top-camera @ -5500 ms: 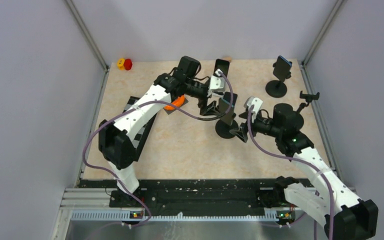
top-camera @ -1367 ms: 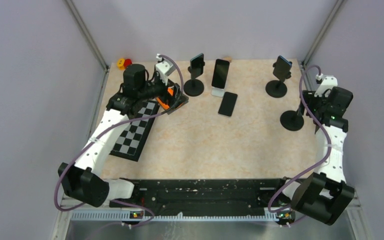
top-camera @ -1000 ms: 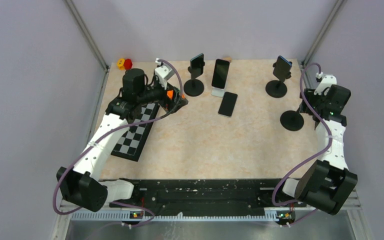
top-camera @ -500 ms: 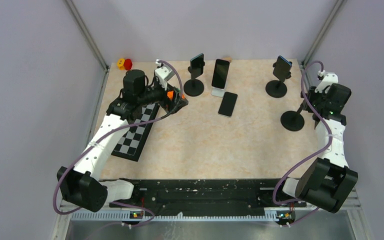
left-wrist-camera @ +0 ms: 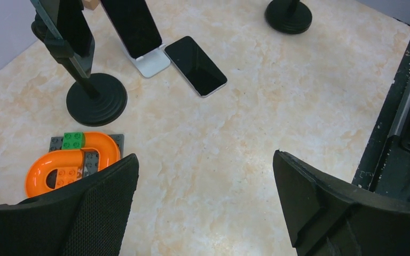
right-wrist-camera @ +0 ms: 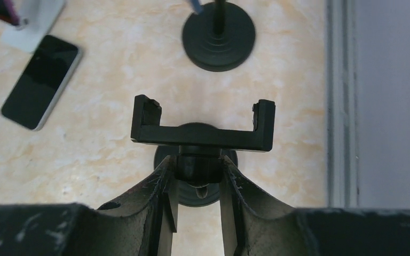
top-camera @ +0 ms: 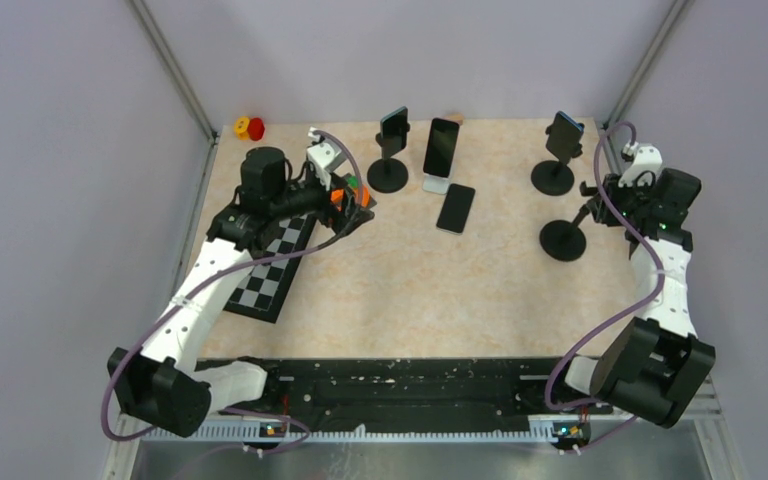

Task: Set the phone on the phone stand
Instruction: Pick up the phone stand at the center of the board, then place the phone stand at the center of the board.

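Observation:
A black phone (top-camera: 455, 208) (left-wrist-camera: 196, 65) (right-wrist-camera: 41, 81) lies flat, screen up, mid-table in front of a white stand. An empty black phone stand (top-camera: 563, 240) with a round base and a U-shaped clamp (right-wrist-camera: 203, 125) stands at the right. My right gripper (top-camera: 600, 196) (right-wrist-camera: 198, 172) is shut on the stand's neck just under the clamp, and the base looks tilted. My left gripper (top-camera: 356, 198) (left-wrist-camera: 204, 156) hovers open over bare table at the left, with nothing between its fingers, well short of the phone.
A phone leans on the white stand (top-camera: 438, 183), and two black stands (top-camera: 387, 175) (top-camera: 552, 178) each hold a phone. An orange track toy (top-camera: 340, 196) (left-wrist-camera: 69, 162) and a checkerboard (top-camera: 270, 268) lie at the left. The frame rail (right-wrist-camera: 341, 96) runs close on the right.
My right gripper has closed on the stand's neck and drawn the stand leftward, away from the right rail. The left arm has shifted only slightly.

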{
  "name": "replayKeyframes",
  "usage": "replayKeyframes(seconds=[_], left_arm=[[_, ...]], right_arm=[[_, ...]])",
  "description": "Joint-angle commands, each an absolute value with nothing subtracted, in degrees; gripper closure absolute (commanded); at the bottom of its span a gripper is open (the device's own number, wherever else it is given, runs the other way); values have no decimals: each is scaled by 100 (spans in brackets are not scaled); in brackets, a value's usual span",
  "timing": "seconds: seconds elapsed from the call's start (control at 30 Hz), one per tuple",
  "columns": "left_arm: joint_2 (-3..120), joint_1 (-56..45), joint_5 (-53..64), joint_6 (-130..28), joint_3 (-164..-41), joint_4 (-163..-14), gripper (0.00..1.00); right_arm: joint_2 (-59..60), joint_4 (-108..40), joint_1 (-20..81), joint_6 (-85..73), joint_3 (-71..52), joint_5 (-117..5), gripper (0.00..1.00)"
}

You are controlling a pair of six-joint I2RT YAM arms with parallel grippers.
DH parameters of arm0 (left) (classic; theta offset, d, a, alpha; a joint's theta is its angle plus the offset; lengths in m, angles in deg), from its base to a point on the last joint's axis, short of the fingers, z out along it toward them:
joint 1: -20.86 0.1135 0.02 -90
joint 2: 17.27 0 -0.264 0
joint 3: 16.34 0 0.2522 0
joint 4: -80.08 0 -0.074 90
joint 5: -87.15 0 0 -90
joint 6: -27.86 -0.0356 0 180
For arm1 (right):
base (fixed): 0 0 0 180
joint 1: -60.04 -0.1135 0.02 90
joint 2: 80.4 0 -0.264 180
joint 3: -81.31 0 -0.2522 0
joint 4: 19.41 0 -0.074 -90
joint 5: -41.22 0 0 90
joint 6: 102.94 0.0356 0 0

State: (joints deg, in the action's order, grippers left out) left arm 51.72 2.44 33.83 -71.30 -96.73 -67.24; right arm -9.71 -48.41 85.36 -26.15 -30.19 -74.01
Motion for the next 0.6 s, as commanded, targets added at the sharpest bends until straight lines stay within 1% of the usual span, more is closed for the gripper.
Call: replayKeyframes(seconds=[0.0,0.1,0.2,0.37,0.57], left_arm=[[4826,258,3729,-7400,-9637,-6618,1],[4733,256,3813,-7488,-9584,-6612,1],[4684,249,3939,-7530,-9551,-6612,1],[4672,249,4181,-7561,-9547,-6595,1],[4663,249,4552,-8065,-9395,-6546,1]], right_arm=[[-1483,-4629,8553,-2983,-2816,-8946,100],[-1722,-4725,8499,-3214,-2869,-9666,100],[-1916,-4995,8147,-3678,-2894,-10117,100],[-2050,-5623,7004,-4537,-2824,-10415,100],[-1832,-5852,5559,-5286,-2747,-10709,100]])
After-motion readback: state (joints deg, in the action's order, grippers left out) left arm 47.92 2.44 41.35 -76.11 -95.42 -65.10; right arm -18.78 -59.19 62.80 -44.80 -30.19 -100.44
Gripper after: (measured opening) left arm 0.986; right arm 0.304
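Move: The right hand already grips a black phone stand by its neck. The open middle of the table, where that stand seems bound, is about 40 cm to this hand's left, 8 cm back and 19 cm below. The lying phone is roughly 27 cm left and 10 cm ahead, 19 cm below; the loaded stand stands straight ahead, some 20 cm out and 7 cm lower. From the left hand, that open middle lies level ahead, about 12 cm right and 28 cm down. Carrying the gripped stand, the right hand sweeps left by about 21 cm towards the open middle of the table, speeding up, lifting about 5 cm early on and easing back some 6 cm, while the wrist swings about 50 degrees counter-clockwise and tips slightly up. The fingers keep their hold. The empty left hand, wide open, draws back about 3 cm. ##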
